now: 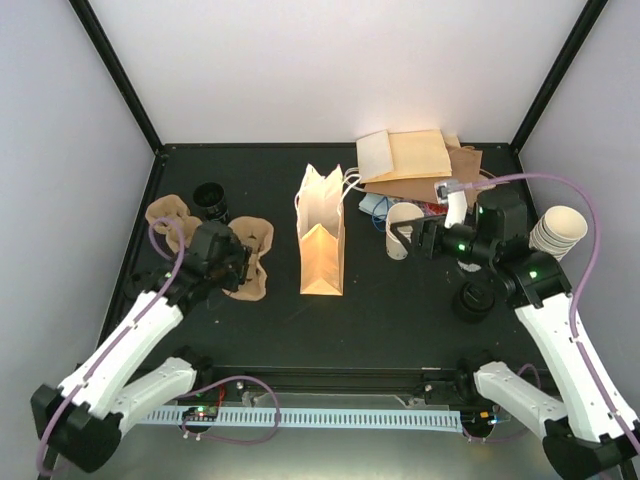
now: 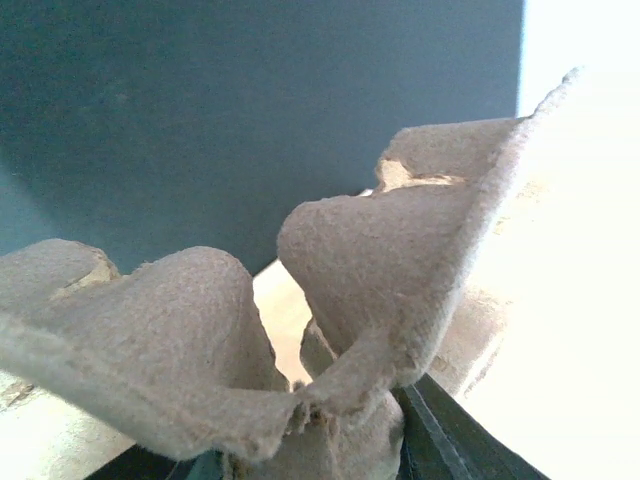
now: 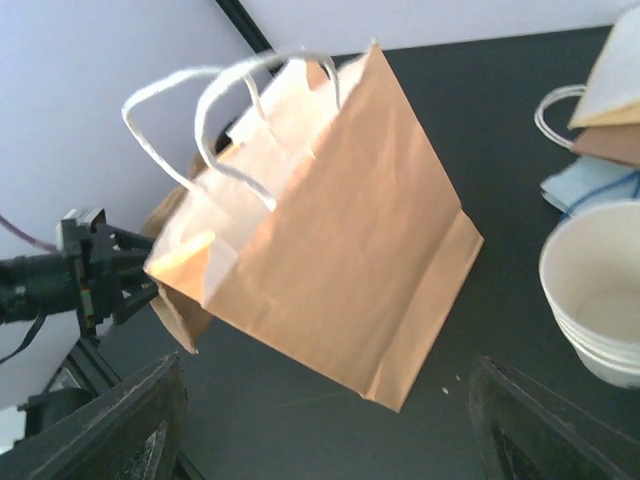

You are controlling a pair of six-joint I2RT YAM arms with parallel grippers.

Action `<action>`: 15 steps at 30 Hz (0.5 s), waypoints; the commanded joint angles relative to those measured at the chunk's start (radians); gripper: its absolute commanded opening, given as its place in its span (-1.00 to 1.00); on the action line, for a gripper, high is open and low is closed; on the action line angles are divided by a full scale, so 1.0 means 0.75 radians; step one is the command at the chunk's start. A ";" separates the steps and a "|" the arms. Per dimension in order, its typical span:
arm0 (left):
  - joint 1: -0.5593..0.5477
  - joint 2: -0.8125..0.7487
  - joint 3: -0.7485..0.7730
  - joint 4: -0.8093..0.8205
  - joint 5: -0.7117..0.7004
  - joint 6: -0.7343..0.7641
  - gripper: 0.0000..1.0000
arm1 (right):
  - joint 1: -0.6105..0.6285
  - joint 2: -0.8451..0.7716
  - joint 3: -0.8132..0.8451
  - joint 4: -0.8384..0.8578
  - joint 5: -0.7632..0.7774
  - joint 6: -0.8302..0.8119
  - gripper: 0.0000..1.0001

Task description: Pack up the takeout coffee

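No lidded cup shows in any view, so the takeout coffee is out of view. A brown paper bag (image 1: 322,240) with white handles stands open in the middle of the table, also seen in the right wrist view (image 3: 330,250). My left gripper (image 1: 238,266) is shut on the edge of a brown pulp cup tray (image 1: 256,250). That tray (image 2: 380,260) fills the left wrist view, with both dark fingers (image 2: 445,440) showing under it. My right gripper (image 1: 412,243) is open and holds nothing (image 3: 330,430). It hangs right of the bag, beside a stack of lidless cream cups (image 1: 403,226).
A second pulp tray (image 1: 165,214) and a black round object (image 1: 212,200) lie at the back left. Flat paper bags (image 1: 415,155) are piled at the back right. Another cup stack (image 1: 558,232) sits at the right edge. A black lid (image 1: 472,300) lies near the right arm.
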 commanded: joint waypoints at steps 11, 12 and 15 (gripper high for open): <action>-0.188 -0.267 0.328 0.083 -0.006 0.171 -0.27 | 0.004 0.517 0.472 0.122 -0.174 0.150 0.59; -0.211 -0.268 0.343 0.103 -0.013 0.178 -0.27 | 0.003 0.535 0.503 0.122 -0.169 0.151 0.59; -0.282 -0.259 0.382 0.171 -0.042 0.219 -0.27 | 0.007 0.622 0.596 0.115 -0.167 0.156 0.59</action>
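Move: The left hand holds the cup carrier. The open paper bag's middle lies about 18 cm to its right, 7 cm ahead and 3 cm lower. The black cup stands roughly 18 cm ahead and 11 cm left of this hand, a second carrier some 15 cm ahead and 20 cm left, both well below. From the open right hand the bag is about 10 cm ahead, 18 cm left and 19 cm lower; the paper cups stand 10 cm straight ahead, 25 cm below. Upward above all goes the left hand, about 16 cm, keeping its pinch on the cup carrier, tipping its fingers up some 25 degrees and, in the later part, edging right to narrow the sideways gap to the paper bag while drawing slightly back. Meanwhile the right hand, fingers still open, swings forward and left with some rise, roughly 10 cm, towards the bag's mouth without touching it. ##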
